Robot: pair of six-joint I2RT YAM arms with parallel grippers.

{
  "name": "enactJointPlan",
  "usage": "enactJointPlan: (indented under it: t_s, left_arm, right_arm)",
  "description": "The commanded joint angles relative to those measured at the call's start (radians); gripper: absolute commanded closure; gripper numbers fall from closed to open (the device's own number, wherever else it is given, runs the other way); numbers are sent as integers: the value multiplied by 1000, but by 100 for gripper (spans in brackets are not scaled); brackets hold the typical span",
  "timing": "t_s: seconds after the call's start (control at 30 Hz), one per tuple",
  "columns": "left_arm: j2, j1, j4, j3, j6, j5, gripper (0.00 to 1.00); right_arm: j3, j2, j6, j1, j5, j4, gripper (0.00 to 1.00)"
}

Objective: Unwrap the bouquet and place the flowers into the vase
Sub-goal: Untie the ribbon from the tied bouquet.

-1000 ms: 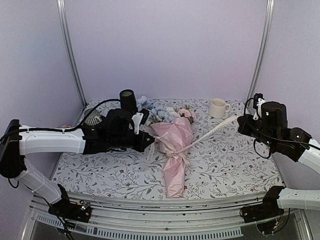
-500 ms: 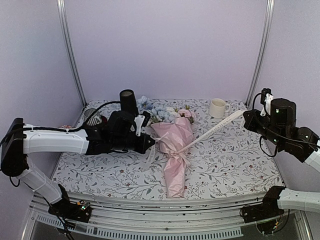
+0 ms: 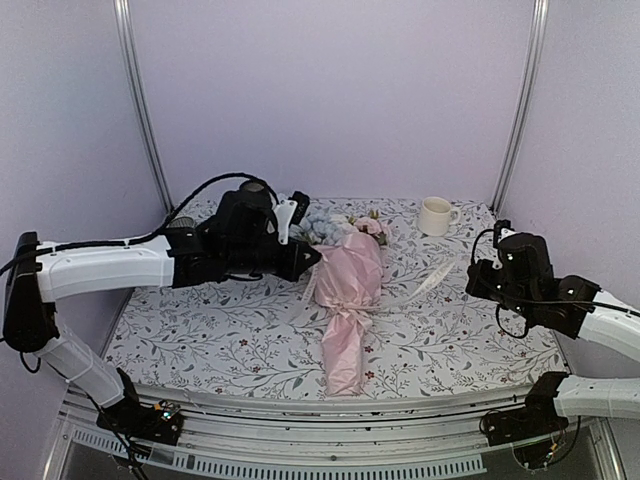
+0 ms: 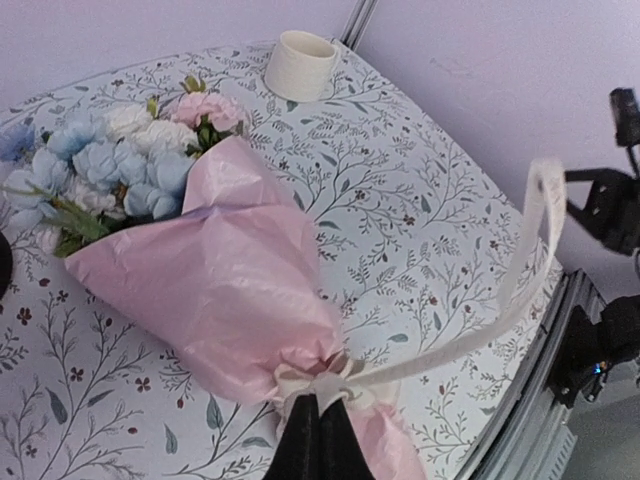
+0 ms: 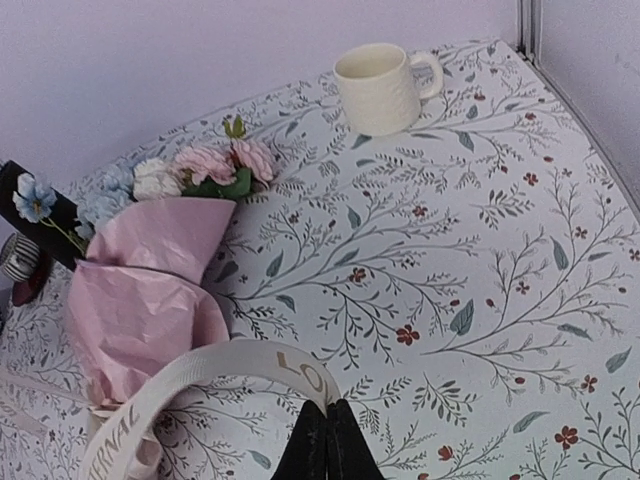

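Observation:
The bouquet [image 3: 350,285] lies on the table in its pink paper cone, with the flowers [image 4: 120,160] pointing to the back. A cream ribbon [image 4: 500,300] runs from the knot at its neck out to the right. My left gripper [image 4: 318,400] is shut on the ribbon well above the knot; from above it [image 3: 314,262] hangs over the cone's left side. My right gripper [image 5: 330,408] is shut on the ribbon's printed end [image 5: 230,365], well above the table at the right [image 3: 470,282]. The black vase [image 5: 40,215] shows at the far left by the blooms; from above the left arm hides it.
A cream mug [image 3: 435,215] stands at the back right. A striped cup [image 5: 15,255] sits beside the vase at the back left. The table [image 3: 220,340] has a floral cloth. Purple walls close in the back and both sides.
My left gripper has moved up and slightly right, above the bouquet. My right gripper has come down and in toward the table, and the taut ribbon has gone slack.

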State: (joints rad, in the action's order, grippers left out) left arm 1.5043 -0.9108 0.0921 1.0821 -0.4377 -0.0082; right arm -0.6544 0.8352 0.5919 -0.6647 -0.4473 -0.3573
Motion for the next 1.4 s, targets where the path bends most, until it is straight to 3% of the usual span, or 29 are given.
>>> enactJointPlan:
  t_s: [0.0,0.63,1.07,1.37]
  left_arm:
    - [-2,-14,66,108,54,12,100]
    - [8,-34,185,312,148,-25,100]
    - [-45,-34,201,289,165,-84,100]
    - [-128,-22,178,177,134,-129,100]
  right_arm:
    - [68,41,76,6,39,75,98]
    - [110,96,88,7,37,115,98]
    - [24,78,14,51,-6,67,98]
    - [-85,28,-83,140,5,12,98]
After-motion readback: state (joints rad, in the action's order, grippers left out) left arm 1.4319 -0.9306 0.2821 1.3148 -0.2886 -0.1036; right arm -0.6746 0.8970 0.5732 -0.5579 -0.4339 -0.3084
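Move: The ribbon's knot on the bouquet lies about 8 cm to the left hand's right, 3 cm ahead and some 15 cm below; each gripper already pinches a ribbon tail. From the right hand the knot is roughly 24 cm to the left, 2 cm ahead and 15 cm down. The flower heads sit some 22 cm beyond the knot and 2 cm left of it. The mug stands about 30 cm ahead of the right hand and 3 cm to its right, 17 cm lower. Upward goes the left hand, about 10 cm, quickly at first and then almost hovering, its fingers tipping up some 10 degrees as they keep the ribbon tail pinched and draw it up away from the knot. The right hand keeps its own tail, sinks about 5 cm, waits low, then climbs back as far with a small drift forward and left. ##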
